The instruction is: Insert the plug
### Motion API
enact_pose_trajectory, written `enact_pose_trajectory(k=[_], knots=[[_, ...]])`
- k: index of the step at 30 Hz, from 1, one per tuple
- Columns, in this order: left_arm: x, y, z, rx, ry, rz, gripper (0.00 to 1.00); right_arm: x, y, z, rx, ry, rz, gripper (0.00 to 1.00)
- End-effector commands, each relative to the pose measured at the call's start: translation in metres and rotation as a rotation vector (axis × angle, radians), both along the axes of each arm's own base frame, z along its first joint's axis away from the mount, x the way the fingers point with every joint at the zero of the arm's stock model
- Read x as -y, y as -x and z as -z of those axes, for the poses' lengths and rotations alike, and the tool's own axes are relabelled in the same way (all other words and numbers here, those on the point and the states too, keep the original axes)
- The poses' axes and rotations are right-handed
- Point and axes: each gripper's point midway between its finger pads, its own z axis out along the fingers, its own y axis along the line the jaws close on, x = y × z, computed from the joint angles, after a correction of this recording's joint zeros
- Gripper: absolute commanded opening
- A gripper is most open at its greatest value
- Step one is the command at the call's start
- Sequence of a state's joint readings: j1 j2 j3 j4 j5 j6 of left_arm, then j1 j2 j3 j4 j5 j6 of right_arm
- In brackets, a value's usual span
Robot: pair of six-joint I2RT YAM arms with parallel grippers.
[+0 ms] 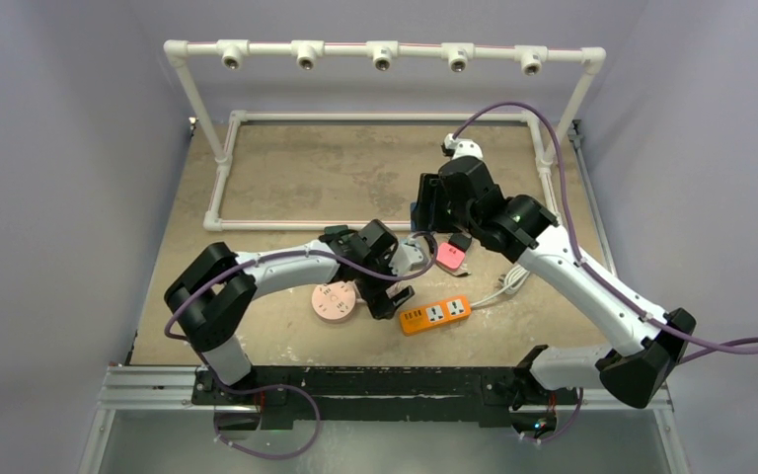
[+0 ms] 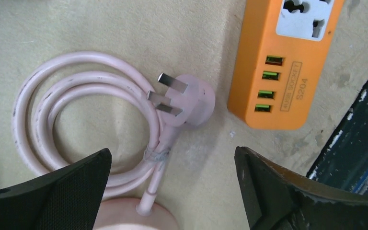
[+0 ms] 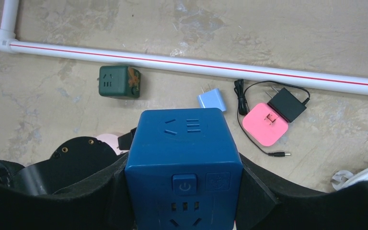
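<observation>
A pink three-pin plug (image 2: 191, 98) lies flat on the table, its pink cord (image 2: 52, 124) coiled to the left and running into a round pink device (image 2: 139, 218). My left gripper (image 2: 172, 158) hovers just short of the plug, open wide, with nothing between its fingers. Right of the plug lies an orange power strip (image 2: 280, 62) with a socket and several USB ports. My right gripper (image 3: 184, 182) is shut on a blue socket cube (image 3: 182, 158), held above the table. From above, the left gripper (image 1: 395, 296) sits between the round device (image 1: 334, 302) and the strip (image 1: 435, 314).
A green socket cube (image 3: 120, 82), a light blue charger (image 3: 212, 100), a pink square adapter (image 3: 264, 123) and a black adapter (image 3: 287, 104) with a thin cable lie along a white PVC pipe (image 3: 172, 61). The PVC frame (image 1: 385, 51) stands at the back.
</observation>
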State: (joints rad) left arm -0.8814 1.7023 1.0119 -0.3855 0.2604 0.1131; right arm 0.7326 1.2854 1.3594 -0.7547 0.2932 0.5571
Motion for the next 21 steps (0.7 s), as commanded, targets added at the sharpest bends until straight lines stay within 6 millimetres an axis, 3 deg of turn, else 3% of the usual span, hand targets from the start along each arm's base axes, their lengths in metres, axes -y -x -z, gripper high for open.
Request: enact_pose_trajectory(k=[1, 6, 10, 16, 21], knots=[[0.005, -0.016, -0.06, 0.035, 0.085, -0.051, 0.99, -0.001, -0.002, -0.025, 0.042, -0.032, -0.004, 0.13], [-0.011, -0.031, -0.114, 0.03, 0.14, -0.053, 0.99, -0.005, 0.0, -0.024, 0.027, -0.03, -0.025, 0.13], [-0.055, -0.057, -0.137, 0.008, 0.177, -0.116, 0.99, -0.017, 0.001, -0.017, 0.008, -0.018, -0.112, 0.12], [-0.143, -0.101, -0.136, 0.011, 0.152, -0.352, 0.99, -0.064, 0.029, 0.007, -0.064, -0.001, -0.346, 0.11], [-0.18, -0.13, -0.136, 0.037, 0.178, -0.537, 0.99, -0.111, 0.059, 0.027, -0.123, 0.054, -0.528, 0.07]])
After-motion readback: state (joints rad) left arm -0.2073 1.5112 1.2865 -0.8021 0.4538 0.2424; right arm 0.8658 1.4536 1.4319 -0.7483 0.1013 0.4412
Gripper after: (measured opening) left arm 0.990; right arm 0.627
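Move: The right hand, holding the blue plug, has the round pink socket some 16 cm to its left, 8 cm back and 24 cm below, with the green plug about 16 cm left and 3 cm ahead, and the orange strip 10 cm back and 2 cm right. From the open left hand the green plug lies about 12 cm ahead and 11 cm left, the round socket 11 cm left and 1 cm ahead, the orange strip 7 cm right and 2 cm back. Open left hand climbs about 13 cm, swinging left-forward; right rises, then lowers the blue plug leftward towards the round socket. ##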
